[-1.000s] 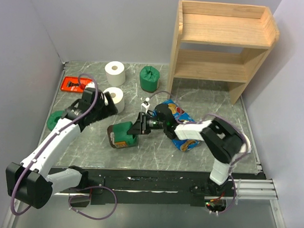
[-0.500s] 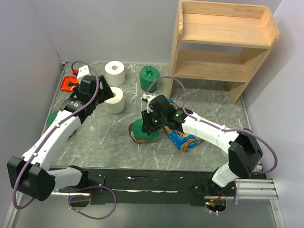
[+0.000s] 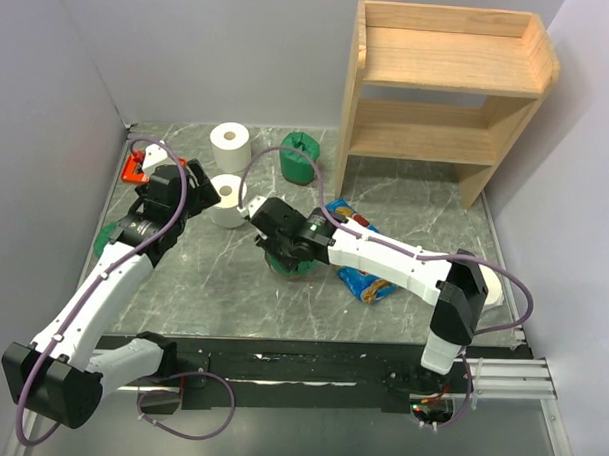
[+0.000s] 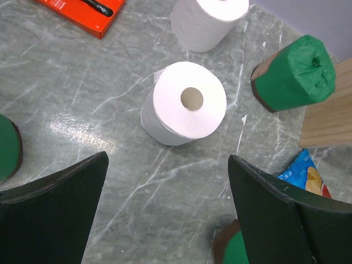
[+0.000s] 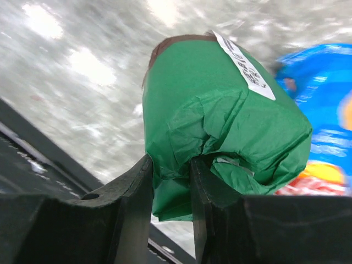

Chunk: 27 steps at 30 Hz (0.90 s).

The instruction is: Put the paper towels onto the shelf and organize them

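Note:
My right gripper [image 3: 284,245] [image 5: 170,162] is shut on the crumpled wrapping at the top of a green paper towel roll [image 3: 289,263] [image 5: 220,126], held mid-table beside the blue chip bag. My left gripper [image 3: 191,189] [image 4: 168,165] hangs wide open above and just left of an upright white roll [image 3: 228,200] [image 4: 190,102], holding nothing. A second white roll [image 3: 230,143] and another green roll [image 3: 300,156] stand further back. A third green roll [image 3: 106,241] sits half hidden under my left arm. The two-tier wooden shelf [image 3: 444,88] stands at the back right.
The blue chip bag [image 3: 361,260] [image 5: 324,110] lies under my right forearm. A red flat tool [image 3: 137,167] [image 4: 82,11] lies at the back left by the wall. A white roll [image 3: 492,290] peeks out behind my right arm's elbow. Grey walls enclose three sides.
My right arm shifted the green roll slightly rightward, turning over it. My left gripper drew back and left from the white roll and opened wider.

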Available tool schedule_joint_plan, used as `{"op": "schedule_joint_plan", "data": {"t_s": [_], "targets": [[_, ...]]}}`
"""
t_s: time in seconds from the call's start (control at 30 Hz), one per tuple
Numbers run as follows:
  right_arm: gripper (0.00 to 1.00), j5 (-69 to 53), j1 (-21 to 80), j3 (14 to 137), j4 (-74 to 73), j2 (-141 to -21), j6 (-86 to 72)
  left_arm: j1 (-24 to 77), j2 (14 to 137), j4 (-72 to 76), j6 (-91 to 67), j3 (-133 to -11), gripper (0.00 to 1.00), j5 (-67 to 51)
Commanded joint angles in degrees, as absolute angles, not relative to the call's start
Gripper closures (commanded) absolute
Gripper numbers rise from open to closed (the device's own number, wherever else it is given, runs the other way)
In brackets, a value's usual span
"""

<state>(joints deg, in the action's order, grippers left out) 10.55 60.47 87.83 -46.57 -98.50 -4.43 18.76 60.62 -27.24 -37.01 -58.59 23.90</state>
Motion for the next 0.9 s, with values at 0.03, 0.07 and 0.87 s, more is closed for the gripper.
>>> {"op": "schedule_joint_plan", "data": {"t_s": [0.03, 0.07, 0.87], "targets": [[0.69, 26.5, 61.7, 104.3, -55.9, -96.9, 9.1, 18.5, 60.3, -25.6, -36.2, -58.9, 0.04, 23.9], [0.68, 27.9, 61.8, 106.5, -57.2, -96.9, 10.9, 18.5, 60.3, -25.3, -36.3, -58.8, 0.04, 23.5], [0.62, 33.3, 34.6, 117.9, -30.0, -81.7, 67.9, 18.5, 60.6, -23.9, -36.9, -58.1, 0.04, 15.0]]}}
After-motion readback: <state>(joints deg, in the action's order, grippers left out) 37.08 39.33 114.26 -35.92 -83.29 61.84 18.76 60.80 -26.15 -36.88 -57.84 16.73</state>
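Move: The right hand already holds a green-wrapped paper towel roll low over the table. The middle of the upper shelf it is taken to lies about 28 cm ahead, 27 cm to its right and 25 cm above. The chip bag lies some 9 cm ahead, 16 cm to the right and 9 cm lower; a standing green roll is about 28 cm nearly straight ahead. From the left hand the upper shelf is roughly 18 cm ahead, 47 cm right and 16 cm up. Keeping its pinch on the green paper towel roll, the right hand sweeps it quickly up by about 36 cm, at first almost straight up with a little forward, then ever more to the right, some 22 cm, towards the upper shelf. It works about 13 cm forward along the way, and the wrist swings the fingers up by some 60 degrees, from pointing steeply down to nearly level and forward. ##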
